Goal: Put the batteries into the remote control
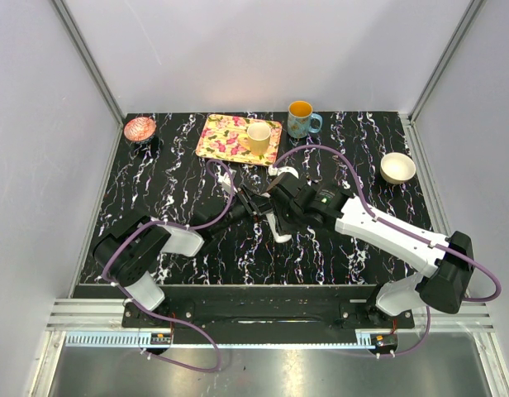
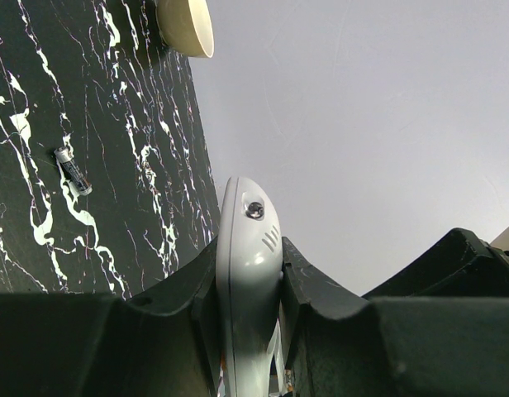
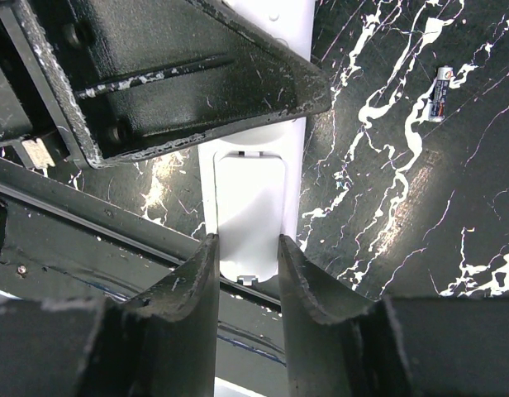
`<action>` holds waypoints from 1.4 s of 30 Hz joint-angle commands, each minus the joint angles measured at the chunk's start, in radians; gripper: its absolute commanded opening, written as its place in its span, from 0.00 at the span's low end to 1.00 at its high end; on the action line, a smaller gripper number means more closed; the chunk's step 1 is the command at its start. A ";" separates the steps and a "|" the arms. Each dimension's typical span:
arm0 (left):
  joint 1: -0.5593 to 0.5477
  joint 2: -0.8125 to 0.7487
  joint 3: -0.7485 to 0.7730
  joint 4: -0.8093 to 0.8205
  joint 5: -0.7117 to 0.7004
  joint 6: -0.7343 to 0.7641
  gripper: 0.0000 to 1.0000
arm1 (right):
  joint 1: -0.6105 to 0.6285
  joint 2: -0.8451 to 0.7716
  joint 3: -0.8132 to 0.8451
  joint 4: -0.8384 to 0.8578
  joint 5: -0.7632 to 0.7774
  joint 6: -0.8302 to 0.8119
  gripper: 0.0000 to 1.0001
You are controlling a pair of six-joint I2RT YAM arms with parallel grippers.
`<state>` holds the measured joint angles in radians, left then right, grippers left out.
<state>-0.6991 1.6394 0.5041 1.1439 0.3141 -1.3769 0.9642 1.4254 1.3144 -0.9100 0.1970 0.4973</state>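
Observation:
The white remote control [image 3: 292, 178] is held above the black marble table. My left gripper [image 2: 248, 248] is shut on it edge-on, and the remote's rounded tip [image 2: 250, 215] sticks out past the fingers. In the top view the left gripper [image 1: 253, 204] and the right gripper [image 1: 275, 217] meet at the table's middle. My right gripper [image 3: 248, 244] is shut on the small white battery cover [image 3: 249, 198], which lies flat against the remote's back face. One dark battery [image 3: 437, 93] lies on the table; it also shows in the left wrist view [image 2: 73, 171]. No red-orange battery is in view.
A floral tray [image 1: 225, 136] with a yellow cup [image 1: 258, 136] sits at the back. A blue mug [image 1: 302, 120] stands to its right. A pink bowl [image 1: 140, 128] is at the back left. A cream bowl [image 1: 397, 168] is at the right [image 2: 187, 25].

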 commanded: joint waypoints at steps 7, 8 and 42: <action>-0.017 -0.006 0.037 0.103 0.000 -0.025 0.00 | 0.007 0.014 0.013 0.045 0.009 -0.002 0.41; -0.017 -0.009 0.037 0.103 0.000 -0.025 0.00 | 0.008 0.013 0.014 0.045 0.010 -0.002 0.41; 0.016 0.004 0.010 0.166 0.031 -0.089 0.00 | -0.090 -0.281 -0.027 0.101 -0.013 0.070 0.74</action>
<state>-0.7059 1.6680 0.5045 1.1725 0.3172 -1.4208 0.9421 1.2762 1.3899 -0.8848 0.2226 0.5331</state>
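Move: The right hand's closed fingers hold the remote control at its battery cover, which lies right at the hand point. The remote's middle is about 3 cm ahead and 1 cm left of that hand; a loose battery lies on the table roughly 16 cm ahead, 8 cm to the right and 15 cm below. For the left hand, which grips the remote farther out, the cover is about 6 cm back and 2 cm to its right, at about the same height. The right hand first stays put over the near end of the remote and spreads its fingers from about a third to nearly three-quarters open, letting go of the sides by the battery cover. Then it lifts quickly, some 8 cm straight up and away from the remote, the wrist tilting about 15 degrees so the fingertips swing left and outward, while the left hand keeps its grip on the remote and holds it nearly still. ##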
